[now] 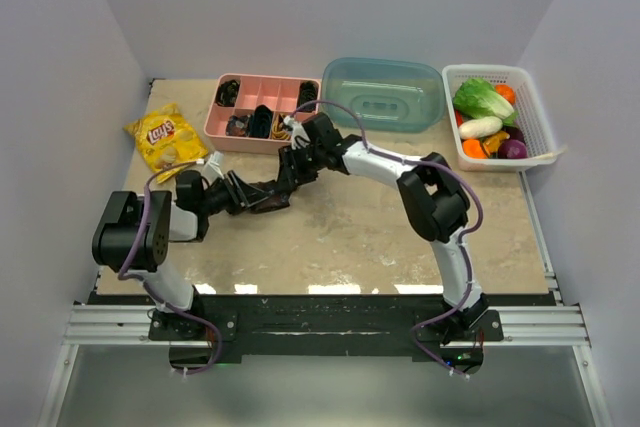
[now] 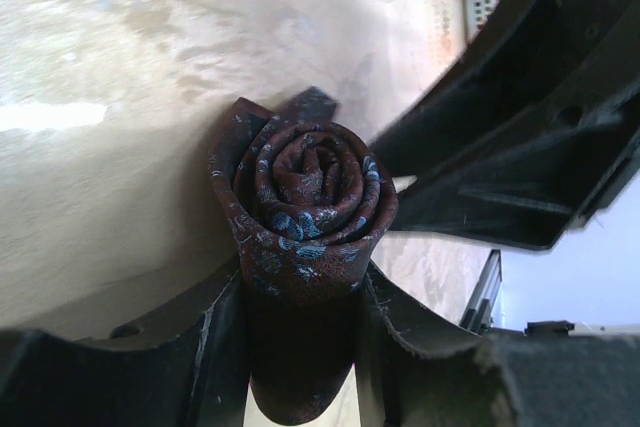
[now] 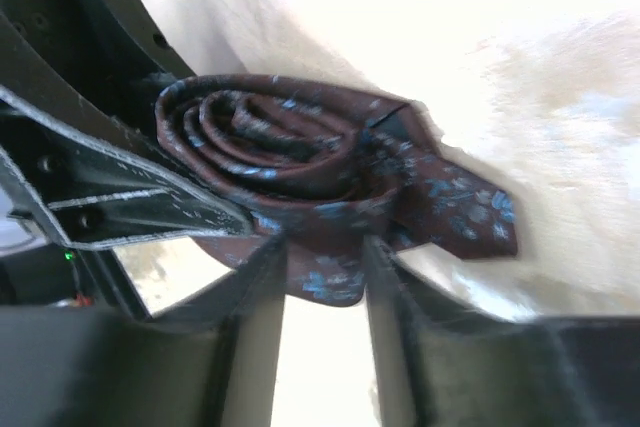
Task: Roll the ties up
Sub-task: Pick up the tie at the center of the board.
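The tie (image 2: 305, 197) is a dark maroon coil with small blue flecks, wound tight and standing on end on the tabletop. My left gripper (image 2: 300, 347) is shut on the coil, one finger pressed against each side. In the right wrist view the same coil (image 3: 290, 162) lies just beyond my right gripper (image 3: 325, 287), whose jaws stand open with only the coil's lower fold hanging between the tips. The tie's pointed end (image 3: 465, 212) sticks out to the right. From above, both grippers (image 1: 258, 197) (image 1: 290, 169) meet at the tie (image 1: 272, 201), left of the table's middle.
A pink divided tray (image 1: 245, 141) holding dark coils stands at the back, just behind the right gripper. A yellow chip bag (image 1: 167, 135) lies at the back left. A teal tub (image 1: 383, 92) and a white basket (image 1: 541, 117) of vegetables sit at the back right.
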You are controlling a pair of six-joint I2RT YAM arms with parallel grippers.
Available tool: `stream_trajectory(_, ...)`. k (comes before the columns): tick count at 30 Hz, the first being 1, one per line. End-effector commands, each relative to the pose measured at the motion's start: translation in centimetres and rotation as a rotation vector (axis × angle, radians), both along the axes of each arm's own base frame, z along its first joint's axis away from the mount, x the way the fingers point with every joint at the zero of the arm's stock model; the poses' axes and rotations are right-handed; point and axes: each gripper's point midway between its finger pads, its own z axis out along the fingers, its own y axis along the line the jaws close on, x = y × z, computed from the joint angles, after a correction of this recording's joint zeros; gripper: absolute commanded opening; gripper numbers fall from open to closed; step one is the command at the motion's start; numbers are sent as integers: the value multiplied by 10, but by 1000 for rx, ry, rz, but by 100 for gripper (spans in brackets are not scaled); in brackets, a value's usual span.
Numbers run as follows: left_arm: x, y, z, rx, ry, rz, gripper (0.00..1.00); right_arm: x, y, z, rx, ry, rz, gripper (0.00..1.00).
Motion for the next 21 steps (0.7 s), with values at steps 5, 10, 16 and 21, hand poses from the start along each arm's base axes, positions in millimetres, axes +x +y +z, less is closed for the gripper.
stream_trajectory(5,12,-12,73,-47,-198,-95,40,31,-26,117,173,-243,33,97)
stream_trajectory(10,13,-17,98,-54,-233,-154,38,29,-30,140,197,-325,81,99)
stream_trajectory(16,7,-22,128,-56,-294,-234,37,18,-30,165,259,-381,189,99)
stream_trajectory(21,0,-30,141,-22,-357,-291,36,9,-32,173,281,-410,217,99)
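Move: The rolled tie is already pinched in my left fingers, its middle some 2 cm ahead and 3 cm right of that hand, about level. From my right hand, whose fingers are already parting, the roll lies about 4 cm left, 2 cm back and 2 cm lower. The pink box's middle is roughly 20 cm ahead and 4 cm right of my left hand, the chips bag about 15 cm ahead and 20 cm left of it. I keep my left grip on the rolled tie and raise it about 11 cm, almost straight up, tipping the fingers some 15 degrees towards level. My right fingers spread wide as that hand comes free of the roll, swinging up some 12 cm with a short reach forward and right; it then eases back a couple of centimetres and stays open beside the tie. ##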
